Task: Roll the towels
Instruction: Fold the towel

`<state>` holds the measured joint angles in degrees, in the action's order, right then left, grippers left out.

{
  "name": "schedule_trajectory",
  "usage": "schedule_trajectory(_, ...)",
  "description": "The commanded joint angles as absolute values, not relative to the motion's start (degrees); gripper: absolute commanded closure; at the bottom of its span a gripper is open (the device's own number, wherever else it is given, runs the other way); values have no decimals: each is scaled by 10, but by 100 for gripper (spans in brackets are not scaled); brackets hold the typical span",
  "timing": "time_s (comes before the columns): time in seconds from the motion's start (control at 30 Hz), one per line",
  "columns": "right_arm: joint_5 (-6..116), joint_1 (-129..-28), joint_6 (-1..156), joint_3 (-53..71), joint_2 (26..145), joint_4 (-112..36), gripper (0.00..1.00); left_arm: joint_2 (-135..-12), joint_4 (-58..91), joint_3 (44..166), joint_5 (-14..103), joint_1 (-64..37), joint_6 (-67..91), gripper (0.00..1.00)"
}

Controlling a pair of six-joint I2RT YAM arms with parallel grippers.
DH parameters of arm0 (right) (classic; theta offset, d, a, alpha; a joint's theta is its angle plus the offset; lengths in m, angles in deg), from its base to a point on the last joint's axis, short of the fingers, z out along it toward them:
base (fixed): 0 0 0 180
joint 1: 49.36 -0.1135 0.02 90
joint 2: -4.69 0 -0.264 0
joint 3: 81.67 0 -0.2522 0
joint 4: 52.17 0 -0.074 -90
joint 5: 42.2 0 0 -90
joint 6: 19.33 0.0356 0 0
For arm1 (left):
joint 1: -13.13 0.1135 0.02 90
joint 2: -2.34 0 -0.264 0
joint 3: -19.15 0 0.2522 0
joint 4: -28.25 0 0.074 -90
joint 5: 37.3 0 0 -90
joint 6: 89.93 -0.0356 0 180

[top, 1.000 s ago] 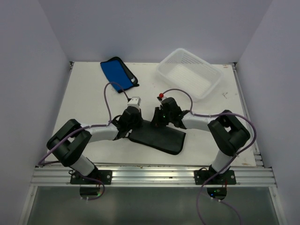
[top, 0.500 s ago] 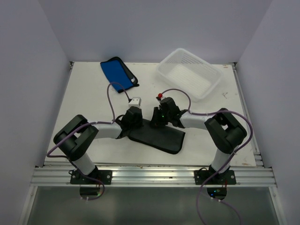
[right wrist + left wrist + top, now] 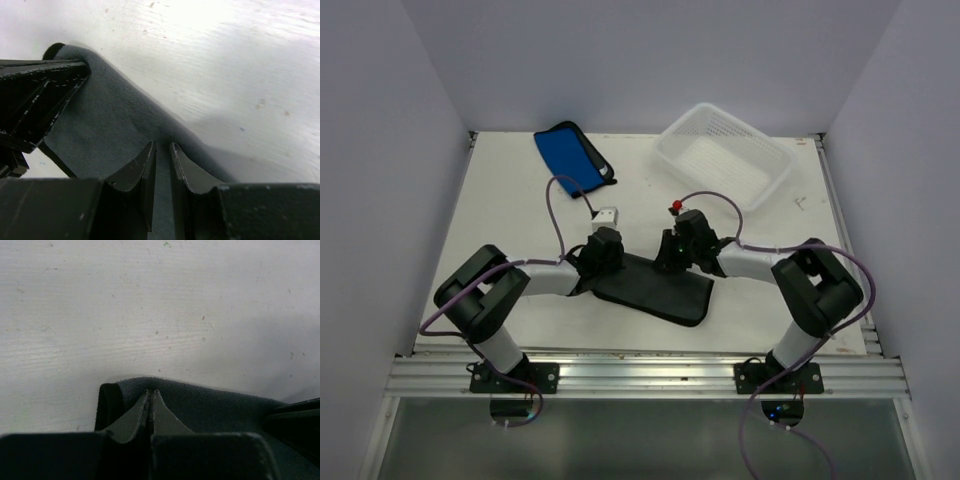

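Observation:
The dark towel (image 3: 655, 292) lies spread between the arm bases, grey-black in both wrist views (image 3: 215, 407) (image 3: 100, 125). My left gripper (image 3: 603, 256) (image 3: 151, 390) is shut at its far left edge, where the cloth rises to the tips beside a small fold. Further right along that far edge, my right gripper (image 3: 678, 258) (image 3: 162, 145) is over the cloth with nothing between its narrow-set jaws. The left gripper's fingers (image 3: 40, 95) show in the right wrist view at the towel's corner. The blue towel (image 3: 572, 157) lies flat at the back left.
A white perforated basket (image 3: 725, 158) stands at the back right, beyond the right gripper. Purple cables loop over both arms. The table's side rails run along its left and right edges (image 3: 840, 230).
The right gripper has slid to the right along the towel's far edge and its jaws have parted slightly. The left arm drew in a little earlier and now holds still.

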<state>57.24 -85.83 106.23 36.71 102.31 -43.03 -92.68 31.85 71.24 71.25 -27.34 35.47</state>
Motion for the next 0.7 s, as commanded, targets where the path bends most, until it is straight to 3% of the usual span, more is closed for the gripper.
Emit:
schedule_trajectory(0.0,548,-841,1046,389,979,-420,78,-912,310,715,743,-268,364,100)
schedule_trajectory(0.67,529,-760,990,526,848,-365,78,-911,294,712,749,-268,364,100)
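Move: The dark, folded towel lies under both hands. The right end of its far edge is what the right hand heads for, about 12 cm to that hand's right, 4 cm back and a touch lower. The towel's middle is some 6 cm back and 3 cm left of the right hand; the edge's left end, about 14 cm left and 5 cm ahead. From the left hand, the right end lies roughly 26 cm right and 5 cm back. Along the towel's far folded edge the right hand sweeps about 10 cm to the right, away from the left hand, soon easing back a couple of centimetres to follow the edge's slant towards its right end. Its slightly open fingertips keep on the cloth, the wrist turning some 10 degrees, mostly clockwise. The left hand, shut, stays on the edge near its left end. ##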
